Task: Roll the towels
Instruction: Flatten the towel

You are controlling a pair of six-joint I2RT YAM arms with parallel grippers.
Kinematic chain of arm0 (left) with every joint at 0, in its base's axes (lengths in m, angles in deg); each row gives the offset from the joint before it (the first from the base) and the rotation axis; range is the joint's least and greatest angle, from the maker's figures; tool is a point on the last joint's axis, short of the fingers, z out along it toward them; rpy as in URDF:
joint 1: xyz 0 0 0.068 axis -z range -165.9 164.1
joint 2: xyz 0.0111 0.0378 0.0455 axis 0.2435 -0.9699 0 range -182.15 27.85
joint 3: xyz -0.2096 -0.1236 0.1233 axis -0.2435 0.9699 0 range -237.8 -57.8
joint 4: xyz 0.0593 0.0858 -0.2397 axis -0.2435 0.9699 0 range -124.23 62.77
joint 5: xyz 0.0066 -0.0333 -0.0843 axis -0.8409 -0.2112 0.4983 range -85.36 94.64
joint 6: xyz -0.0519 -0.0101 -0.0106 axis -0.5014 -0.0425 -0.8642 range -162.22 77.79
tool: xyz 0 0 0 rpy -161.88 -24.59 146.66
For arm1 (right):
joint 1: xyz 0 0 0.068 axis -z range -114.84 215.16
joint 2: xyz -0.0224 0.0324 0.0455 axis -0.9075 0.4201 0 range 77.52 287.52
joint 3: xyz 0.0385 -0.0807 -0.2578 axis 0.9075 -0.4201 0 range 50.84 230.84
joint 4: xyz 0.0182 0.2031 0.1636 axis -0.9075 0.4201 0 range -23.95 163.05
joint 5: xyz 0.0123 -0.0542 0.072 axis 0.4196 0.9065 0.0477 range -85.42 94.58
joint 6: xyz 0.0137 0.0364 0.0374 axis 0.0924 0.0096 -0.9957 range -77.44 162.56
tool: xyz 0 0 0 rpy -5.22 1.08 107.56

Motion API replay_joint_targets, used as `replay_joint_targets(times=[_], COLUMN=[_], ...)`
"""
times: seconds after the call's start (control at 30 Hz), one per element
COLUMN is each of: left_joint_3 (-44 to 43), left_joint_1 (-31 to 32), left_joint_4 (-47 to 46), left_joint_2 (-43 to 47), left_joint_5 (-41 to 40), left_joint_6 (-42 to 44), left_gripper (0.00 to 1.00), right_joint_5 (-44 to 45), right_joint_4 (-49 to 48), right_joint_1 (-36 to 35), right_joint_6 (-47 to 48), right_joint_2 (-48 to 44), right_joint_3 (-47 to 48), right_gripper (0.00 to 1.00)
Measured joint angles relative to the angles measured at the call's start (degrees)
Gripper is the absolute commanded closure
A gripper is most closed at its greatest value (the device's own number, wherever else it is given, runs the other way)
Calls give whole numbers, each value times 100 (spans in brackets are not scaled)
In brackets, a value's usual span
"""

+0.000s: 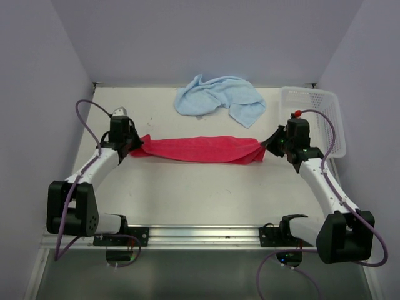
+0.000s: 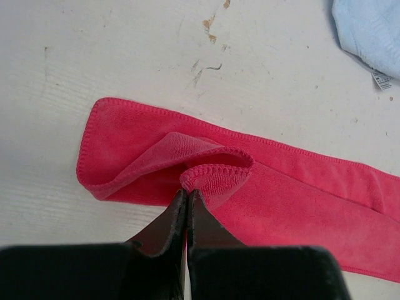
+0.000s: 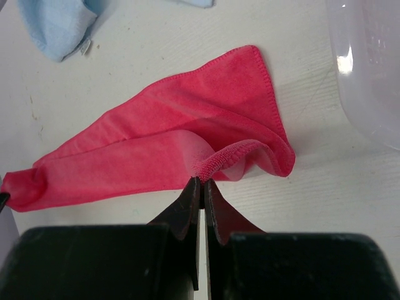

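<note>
The red-pink towel [image 1: 197, 149] lies folded into a long narrow band across the middle of the table, stretched between the two arms. My left gripper [image 1: 132, 147] is shut on the hemmed edge at the band's left end [image 2: 215, 175]; its tips [image 2: 187, 195] pinch the fold. At the band's right end [image 3: 225, 159], my right gripper [image 1: 272, 141] is shut on the hem, tips [image 3: 203, 182] together. The light blue towel [image 1: 219, 97] lies crumpled at the back of the table, apart from both grippers; a corner of it shows in the left wrist view [image 2: 372, 34] and in the right wrist view [image 3: 56, 25].
A white mesh basket [image 1: 315, 115] stands at the back right, close behind the right gripper, and its rim [image 3: 369, 69] shows in the right wrist view. Purple walls close in the table on three sides. Bare tabletop [image 1: 200, 194] lies between the towel and the arm bases.
</note>
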State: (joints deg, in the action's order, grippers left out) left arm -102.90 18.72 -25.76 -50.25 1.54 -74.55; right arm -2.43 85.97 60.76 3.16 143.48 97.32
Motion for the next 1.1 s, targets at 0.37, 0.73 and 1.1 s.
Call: replay_joint_targets(times=[0.37,0.73,1.1], left_joint_3=[-1779,-4199,-916], left_joint_1=[-695,-1464,-1633], left_joint_4=[1108,1816,1353], left_joint_2=[133,-590,1058], left_joint_5=[-101,258,466], left_joint_6=[-330,-662,-872], left_gripper=[100,100,100], right_joint_5=[164,122,-129], right_joint_4=[275,319,166], right_joint_1=[219,219,223], right_joint_6=[-50,-114,-103], right_joint_2=[184,1023,-258], right_joint_3=[870,3032,741], right_gripper=[100,100,100])
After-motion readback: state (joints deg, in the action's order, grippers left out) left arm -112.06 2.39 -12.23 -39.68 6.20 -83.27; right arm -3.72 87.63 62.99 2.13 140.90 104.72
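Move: Both closed grippers already hold the near corners of the red towel. Its bunched middle lies on the table about 24 cm right of the left gripper and 7 cm below, and some 25 cm left of the right one and 12 cm below, roughly level with both fore and aft. The blue towel is about 23 cm ahead and 15 cm left of the right gripper; the white basket stands 23 cm to that gripper's right and 11 cm ahead. Keep both grippers shut on the red towel's corners and fling it: whip them steeply up together, about 20 cm, while reaching some 8 cm forward and drawing the left one outward to its left to stretch the held edge. Then swing both quickly down and back, the fingertips lifting on the upstroke and tipping down again afterwards. ##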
